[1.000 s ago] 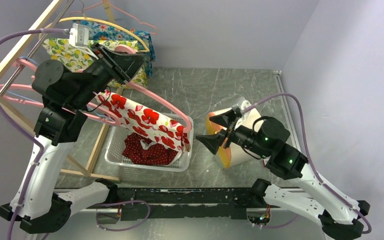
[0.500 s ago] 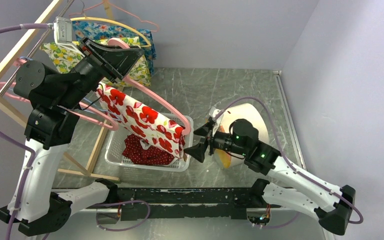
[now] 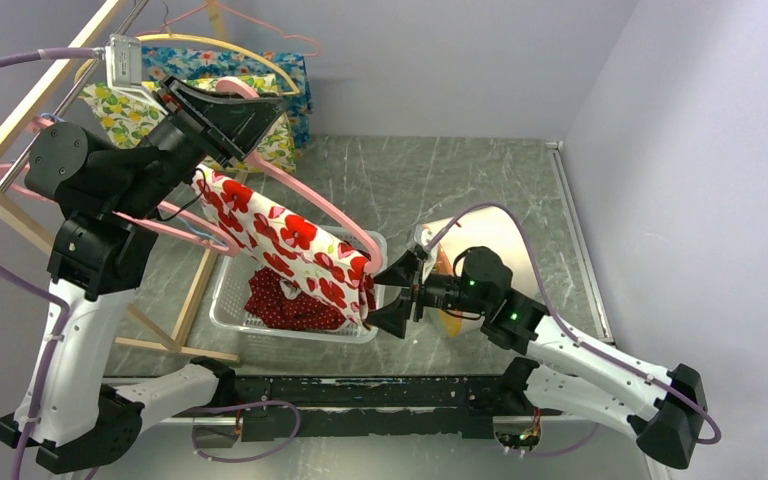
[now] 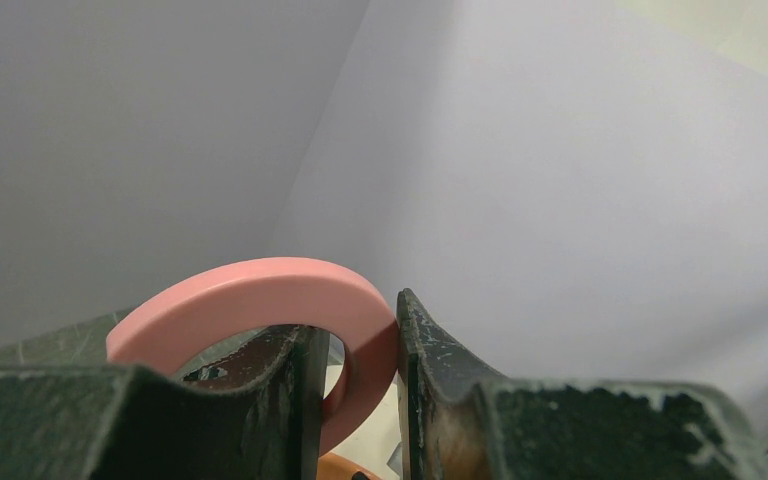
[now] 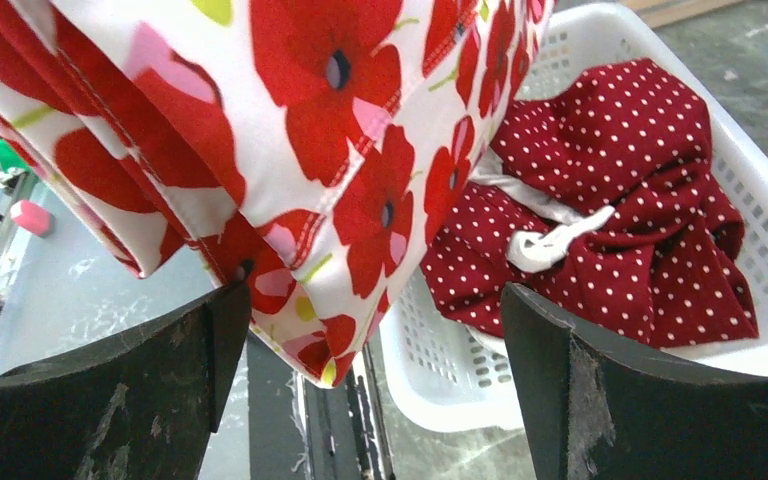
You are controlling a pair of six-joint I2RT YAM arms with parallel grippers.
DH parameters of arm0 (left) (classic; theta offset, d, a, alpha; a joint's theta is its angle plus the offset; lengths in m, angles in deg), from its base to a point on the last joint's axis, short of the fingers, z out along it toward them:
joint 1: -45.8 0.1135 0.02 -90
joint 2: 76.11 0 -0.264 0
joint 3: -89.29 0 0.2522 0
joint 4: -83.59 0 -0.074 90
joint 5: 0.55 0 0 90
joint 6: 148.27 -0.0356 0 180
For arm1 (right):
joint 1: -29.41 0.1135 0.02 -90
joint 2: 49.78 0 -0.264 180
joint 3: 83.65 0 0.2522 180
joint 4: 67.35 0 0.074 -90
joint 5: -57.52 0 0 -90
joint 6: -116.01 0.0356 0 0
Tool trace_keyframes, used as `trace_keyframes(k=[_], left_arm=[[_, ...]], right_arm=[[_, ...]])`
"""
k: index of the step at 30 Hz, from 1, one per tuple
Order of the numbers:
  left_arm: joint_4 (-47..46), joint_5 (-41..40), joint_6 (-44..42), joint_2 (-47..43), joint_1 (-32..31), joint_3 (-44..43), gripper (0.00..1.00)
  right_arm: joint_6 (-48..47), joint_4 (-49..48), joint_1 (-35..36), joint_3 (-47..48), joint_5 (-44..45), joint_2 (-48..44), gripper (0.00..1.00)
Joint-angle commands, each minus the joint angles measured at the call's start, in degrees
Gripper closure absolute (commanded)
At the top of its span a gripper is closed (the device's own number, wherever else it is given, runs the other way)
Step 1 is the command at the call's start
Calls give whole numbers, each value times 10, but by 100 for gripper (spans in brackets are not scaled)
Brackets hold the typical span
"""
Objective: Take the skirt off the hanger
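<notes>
A white skirt (image 3: 285,245) printed with red poppies hangs slanted on a pink hanger (image 3: 312,205), held up over a white basket. My left gripper (image 3: 228,112) is shut on the hanger's pink hook (image 4: 260,300), which sits pinched between its jaws. My right gripper (image 3: 392,296) stands open at the skirt's lower corner. In the right wrist view that lower hem (image 5: 330,340) hangs between the wide-apart fingers (image 5: 600,390), touching the left one.
A white plastic basket (image 3: 228,305) holds a dark red polka-dot garment (image 5: 600,230) below the skirt. A wooden rack (image 3: 20,130) at the left carries more hangers and floral clothes (image 3: 250,75). A cream and orange object (image 3: 500,240) lies behind my right arm.
My right gripper has moved left to the skirt's lower corner and opened a little wider. The left gripper lifted the hanger slightly and then held still.
</notes>
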Motion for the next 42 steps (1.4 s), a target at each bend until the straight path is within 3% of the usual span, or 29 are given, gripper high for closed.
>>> trace_keyframes(k=[1,9,16,23,29,36,42], left_arm=[[-31,6,2,-14,-2,-13,93],[-17,-6,-9,-21,-2,-7,93],[-19,-4,-3,-25,-2,-1,93],[-12,-3,-4,-30,-2,-3,93],[-17,-8,-3,-39,-2,15,93],[-22,0,6,-41,-2,36,93],[-35,1,15,-53,-2,68,93]], right_arm=[[23,-60,1,-7,-34,3,2],[5,13,2,-5,-27,-41,0],[57,-92,5,-15,-35,11,3],[27,-75,8,14,39,68,20],[80,-196,11,-4,-8,85,18],[101,-243,12,10,44,76,17],[131,-297,12,24,52,83,31]])
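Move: The near end of the red-flowered skirt hangs just off the right fingertips, about 4 cm to that hand's left, 1 cm ahead and 2 cm above. The pink hanger's lower end is roughly 3 cm ahead, 1 cm left and 6 cm up; the basket's middle is some 15 cm left, 3 cm ahead and 20 cm down. From the left hand, still holding the hanger, the skirt's end lies about 10 cm back, 14 cm right and 32 cm below. After dipping, the right hand rises some 4 cm and edges left, fingers part-closing around the skirt's end. ##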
